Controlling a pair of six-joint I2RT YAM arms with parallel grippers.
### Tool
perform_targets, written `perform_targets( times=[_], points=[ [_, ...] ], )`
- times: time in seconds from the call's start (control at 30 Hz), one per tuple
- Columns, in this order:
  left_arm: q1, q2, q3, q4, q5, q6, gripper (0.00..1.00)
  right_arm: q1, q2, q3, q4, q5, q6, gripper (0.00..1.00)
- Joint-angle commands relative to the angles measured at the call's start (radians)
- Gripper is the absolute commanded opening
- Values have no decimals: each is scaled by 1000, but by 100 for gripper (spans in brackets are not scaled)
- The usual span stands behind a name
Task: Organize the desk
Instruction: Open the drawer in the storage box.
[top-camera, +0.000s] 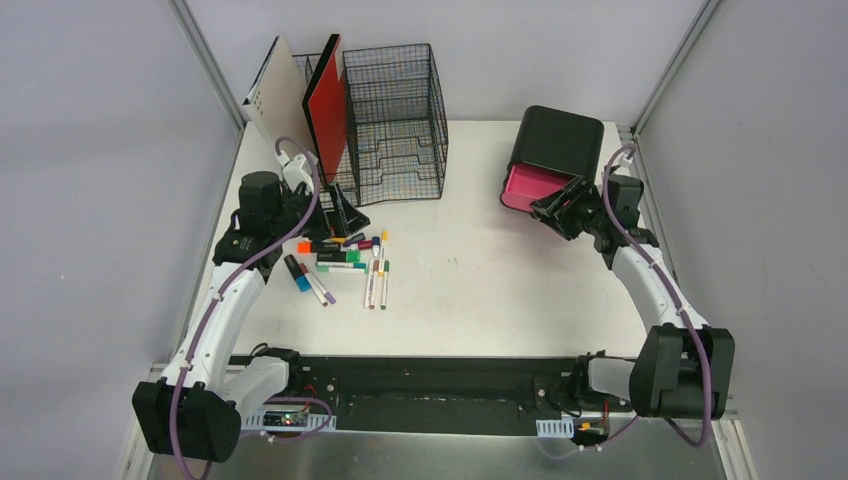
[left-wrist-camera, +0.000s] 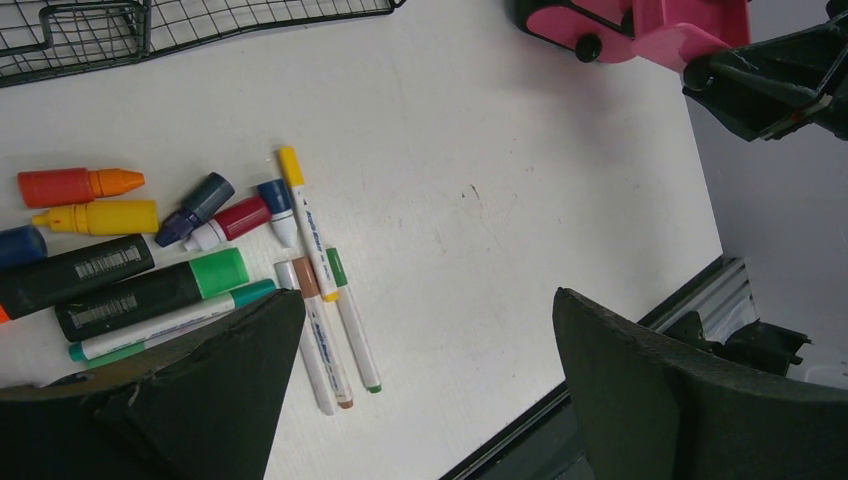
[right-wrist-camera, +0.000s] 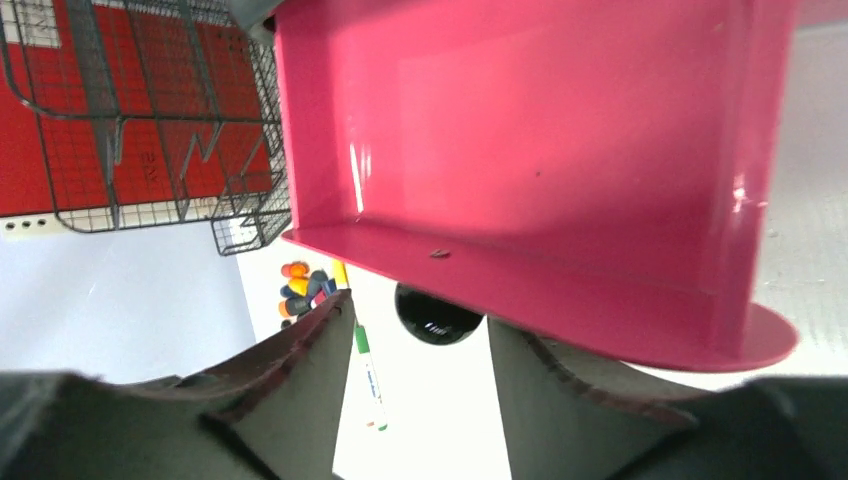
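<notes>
The white desk (top-camera: 480, 270) carries a loose heap of markers (top-camera: 345, 260) at its left middle. My left gripper (top-camera: 345, 215) hovers over the heap's far side, open and empty. In the left wrist view its fingers (left-wrist-camera: 200, 390) stand wide apart, with markers (left-wrist-camera: 150, 260) beneath and beside the left one. At the right, a black box (top-camera: 555, 145) has its pink drawer (top-camera: 535, 187) pulled out. My right gripper (top-camera: 555, 205) is at the drawer's front. In the right wrist view the drawer's black knob (right-wrist-camera: 437, 318) sits between the fingers (right-wrist-camera: 300, 370), which stand apart from it.
A black wire-mesh organizer (top-camera: 395, 120) stands at the back left with a red board (top-camera: 327, 105) and a beige board (top-camera: 280, 95) standing in its left part. A black strip (top-camera: 430, 375) runs along the desk's front edge. Grey walls close in both sides.
</notes>
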Motion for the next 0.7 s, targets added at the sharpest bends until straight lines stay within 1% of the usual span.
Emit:
perform_targets(
  times=[0.0,0.1,0.23,0.4,0.53,0.6,0.67],
  points=[
    [8,-2,5,28,23,0,99,5,-58,1,17,-75,-61,57],
    [8,-2,4,33,28,-1,99,5,-89,-7,33,-92,-94,67],
    [8,2,1,39,36,-4,99,1,-127,-15,49,-121,-139,74],
    [8,7,-3,54,57,-9,99,-16,-171,-39,75,-164,-192,79],
    [7,6,-13,81,76,-16,99,-47,-200,-65,87,-219,-243,80],
    [8,7,-17,91,86,-19,99,-64,-213,-69,95,-261,-276,80],
    [9,12,-21,100,96,-23,99,-85,-226,-61,95,-335,-325,81]
  ],
)
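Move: The right hand's fingers are still around the knob of the pulled-out top drawer, which lies right at its hand point. The open drawer's middle is about 8 cm ahead and 2 cm right, 1 cm lower. The shut middle drawer's knob is roughly 9 cm ahead, 2 cm right and 5 cm down; the storage box's middle is about 18 cm ahead, 4 cm right, 5 cm down. From the left hand, the open drawer's knob is some 40 cm right, 5 cm ahead and 6 cm lower. Up by about 4 cm and back some 3 cm, the right hand comes free of the knob, its already loosening fingers spreading much wider; the rise ends first while it goes on backing away from the open drawer. The wrist meanwhile tips the fingertips up and swings counter-clockwise, roughly 15 degrees each. ##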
